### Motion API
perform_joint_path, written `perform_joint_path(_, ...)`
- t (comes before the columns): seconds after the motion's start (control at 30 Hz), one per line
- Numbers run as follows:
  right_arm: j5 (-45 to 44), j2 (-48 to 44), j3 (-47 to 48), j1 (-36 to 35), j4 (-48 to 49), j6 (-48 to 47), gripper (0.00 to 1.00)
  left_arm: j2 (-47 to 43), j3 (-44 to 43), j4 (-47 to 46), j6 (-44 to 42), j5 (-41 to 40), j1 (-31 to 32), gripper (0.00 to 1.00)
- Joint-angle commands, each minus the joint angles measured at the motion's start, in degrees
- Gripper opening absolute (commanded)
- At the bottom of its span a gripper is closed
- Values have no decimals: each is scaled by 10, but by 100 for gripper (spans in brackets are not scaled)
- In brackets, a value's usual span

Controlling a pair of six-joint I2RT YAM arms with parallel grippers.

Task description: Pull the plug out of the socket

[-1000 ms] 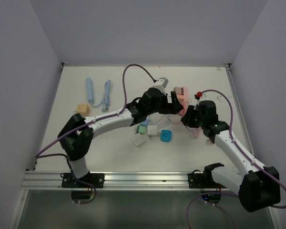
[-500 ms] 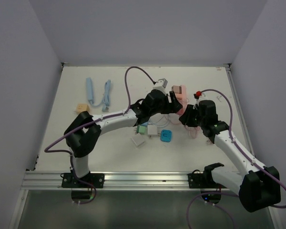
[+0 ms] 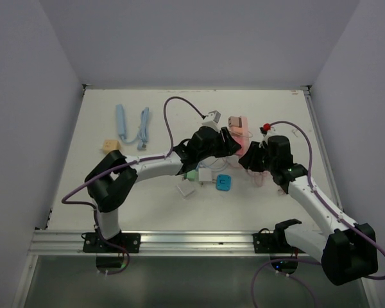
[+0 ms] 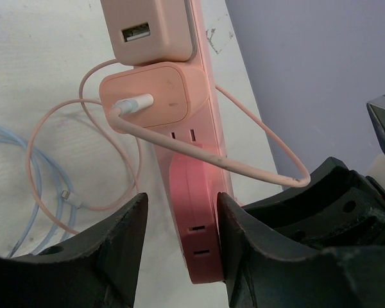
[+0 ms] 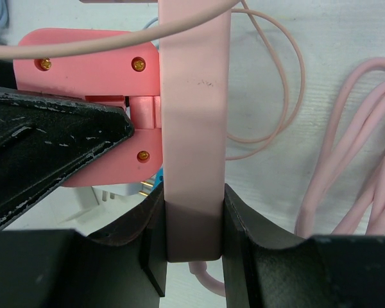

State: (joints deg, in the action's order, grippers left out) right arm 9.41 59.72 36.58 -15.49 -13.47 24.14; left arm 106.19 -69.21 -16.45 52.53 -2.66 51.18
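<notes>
The socket is a pink power strip, lifted off the table. A pink plug with a white cable tip sits in its face, and a second pink adapter sits above it. My left gripper straddles the deeper pink plug on the strip's near end. Its right finger touches that plug, while a gap remains at the left finger, so it stands open. My right gripper is shut on the strip's pale edge. Both grippers meet at the strip in the top view, left and right.
Green, white and blue adapters lie under the arms. A light blue power strip with its bundled cable and a tan block lie at the far left. A thick pink cord coils to the right, thin pink cable loops beside the strip.
My left gripper's jaws have narrowed round the deeper pink plug and the left arm has shifted slightly. The right gripper has kept its hold and place.
</notes>
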Motion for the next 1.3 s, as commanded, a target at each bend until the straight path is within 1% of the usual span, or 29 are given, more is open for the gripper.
perform_joint_path(0.0,39,-22,9,-3,91,11,0,-23,16,-57,18,6,-6,50)
perform_joint_path(0.23,21,-24,-2,-3,100,11,0,-27,39,-94,62,24,-12,37)
perform_joint_path(0.4,-1,-25,-6,-3,101,4,0,-32,48,-101,77,23,-12,22)
perform_joint_path(0.43,-10,-25,-9,-3,101,4,0,-35,50,-101,78,20,-12,15)
perform_joint_path(0.53,-33,-25,-11,-3,93,1,0,-45,58,-101,85,12,-12,5)
perform_joint_path(0.63,-76,-22,-13,-3,83,1,0,-55,59,-78,98,-2,-12,0)
perform_joint_path(0.7,-104,-19,-15,-3,79,6,0,-61,61,-60,114,-14,-11,0)
perform_joint_path(0.87,-163,-16,-19,-2,64,16,0,-79,86,-56,166,-17,-11,0)
perform_joint_path(0.97,-191,-13,-22,-2,58,21,0,-96,97,-49,183,-24,-11,0)
perform_joint_path(1.13,-207,-8,-24,-2,57,24,0,-127,109,-44,179,-29,-11,0)
perform_joint_path(1.27,-200,-13,-22,-2,56,22,0,-145,118,-17,140,-28,-16,0)
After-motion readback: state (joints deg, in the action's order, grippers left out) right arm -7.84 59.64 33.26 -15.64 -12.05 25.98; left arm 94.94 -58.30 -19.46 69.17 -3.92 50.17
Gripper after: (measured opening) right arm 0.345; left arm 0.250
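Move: The pink plug, still in the power strip that the right hand already grips, sits almost between the left hand's open fingers, about 1 cm ahead and 2 cm to the right, at their height. Along the strip lie the cabled charger, some 5 cm ahead, and the beige cube, roughly 9 cm ahead, both about level sideways and slightly higher. From the right hand the plug is about 4 cm ahead, 4 cm left and 3 cm up. The left fingers close on the pink plug and pinch it while the hand nearly stays in place, rolling its left side down. Keeping that grip, the left hand then draws off to the left and up, some 3.5 cm each way, and a bit back. The right hand keeps hold of the strip, nearly still at first, then swings abruptly about 5 cm right and a little down, turning some 15 degrees clockwise. ##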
